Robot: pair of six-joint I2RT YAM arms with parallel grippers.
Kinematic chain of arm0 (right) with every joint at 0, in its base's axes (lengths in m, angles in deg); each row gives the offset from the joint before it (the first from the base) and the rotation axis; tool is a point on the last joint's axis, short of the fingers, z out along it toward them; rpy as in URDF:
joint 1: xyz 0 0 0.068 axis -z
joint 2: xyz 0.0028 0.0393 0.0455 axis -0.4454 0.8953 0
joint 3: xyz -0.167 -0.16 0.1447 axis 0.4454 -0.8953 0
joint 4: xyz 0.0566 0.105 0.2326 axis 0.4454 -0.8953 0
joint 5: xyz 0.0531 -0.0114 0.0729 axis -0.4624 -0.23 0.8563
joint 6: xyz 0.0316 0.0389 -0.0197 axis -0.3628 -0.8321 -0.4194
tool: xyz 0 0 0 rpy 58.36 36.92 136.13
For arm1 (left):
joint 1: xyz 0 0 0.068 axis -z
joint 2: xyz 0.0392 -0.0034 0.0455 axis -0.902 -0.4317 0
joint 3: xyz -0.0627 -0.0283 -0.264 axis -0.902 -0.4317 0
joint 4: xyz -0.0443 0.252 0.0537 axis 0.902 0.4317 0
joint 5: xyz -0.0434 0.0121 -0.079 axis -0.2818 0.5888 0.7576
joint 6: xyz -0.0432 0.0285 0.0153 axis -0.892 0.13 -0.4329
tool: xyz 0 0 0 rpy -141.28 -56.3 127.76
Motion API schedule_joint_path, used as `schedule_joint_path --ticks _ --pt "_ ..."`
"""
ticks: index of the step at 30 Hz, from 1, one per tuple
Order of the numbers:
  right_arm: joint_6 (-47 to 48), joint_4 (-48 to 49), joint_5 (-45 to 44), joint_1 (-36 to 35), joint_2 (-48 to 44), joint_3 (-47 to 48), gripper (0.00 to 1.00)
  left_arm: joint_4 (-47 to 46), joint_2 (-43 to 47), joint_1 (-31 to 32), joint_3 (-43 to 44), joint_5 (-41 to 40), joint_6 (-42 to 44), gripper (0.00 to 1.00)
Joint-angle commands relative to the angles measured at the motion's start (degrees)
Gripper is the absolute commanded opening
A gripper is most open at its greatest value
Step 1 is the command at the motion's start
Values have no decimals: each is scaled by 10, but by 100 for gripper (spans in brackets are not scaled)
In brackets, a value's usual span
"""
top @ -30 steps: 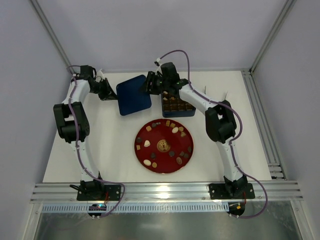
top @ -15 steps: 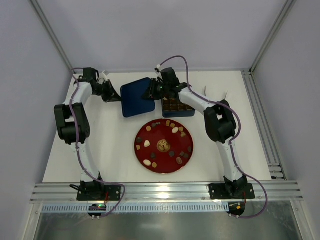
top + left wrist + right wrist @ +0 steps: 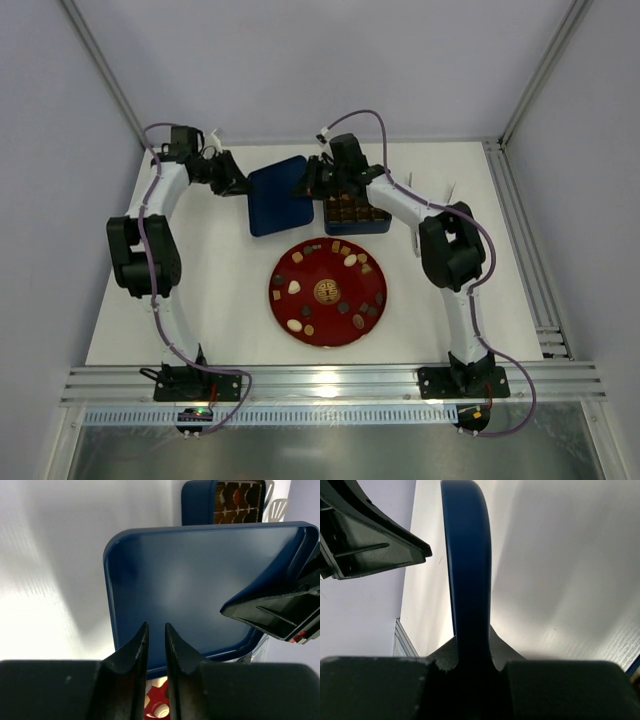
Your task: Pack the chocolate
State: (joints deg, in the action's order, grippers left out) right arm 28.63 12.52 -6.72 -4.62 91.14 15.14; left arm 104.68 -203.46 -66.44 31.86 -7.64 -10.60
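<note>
Several chocolates (image 3: 350, 260), brown and cream, lie on the red plate (image 3: 312, 272). More brown pieces fill the dark-blue tin (image 3: 385, 226) at the back; the tin also shows in the left wrist view (image 3: 200, 502). My right gripper (image 3: 310, 182) is shut on the right rim of the blue lid (image 3: 280, 195) and holds it beside the tin's left edge. The rim runs between its fingers (image 3: 472, 645). My left gripper (image 3: 238, 186) is at the lid's left edge, fingers nearly together with nothing between them (image 3: 156, 626), and the lid (image 3: 200, 590) spreads out beyond them.
White table with metal frame rails along the right side (image 3: 525, 250) and the front edge (image 3: 330, 380). The right gripper's body (image 3: 272, 611) shows at the lid's far rim in the left wrist view. A cream chocolate (image 3: 161, 710) on the plate shows below the lid.
The lid has moved right, toward the tin, carried by my right gripper. My left gripper has followed it rightward and stays at its left edge.
</note>
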Motion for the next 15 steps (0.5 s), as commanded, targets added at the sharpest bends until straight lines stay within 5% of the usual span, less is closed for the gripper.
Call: schedule_joint_path --ticks 1,7,15 --pt "-10 34 22 12 -61 -3 4 -21 45 11 -5 8 -4 26" --pt "-31 11 35 36 -86 -7 4 -24 110 33 -14 -27 22 63" --pt "-65 -93 46 84 -139 9 4 -133 295 205 -128 -250 116 78"
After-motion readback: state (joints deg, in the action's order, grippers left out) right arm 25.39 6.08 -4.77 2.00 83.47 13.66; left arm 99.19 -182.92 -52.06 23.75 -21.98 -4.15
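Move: The lid is between the grippers: its middle lies about 7 cm right and 2 cm back of the left hand, and some 6 cm left and 2 cm back of the right, which pinches its right rim. The open chocolate box sits level ahead with the right hand, about 16 cm to its right and 12 cm below; the red plate is some 24 cm back, 7 cm right and 14 cm below it. From the left hand the box is about 30 cm right, 2 cm back and 12 cm below. Open the left gripper wide to free the lid's left rim, and lift it about 9 cm, then also sweep it right and back towards you while the wrist turns some 25 degrees. Keep the right gripper's pinch on the lid and carry it about 6 cm right and 5 cm up, bringing it across towards the space above the box. ##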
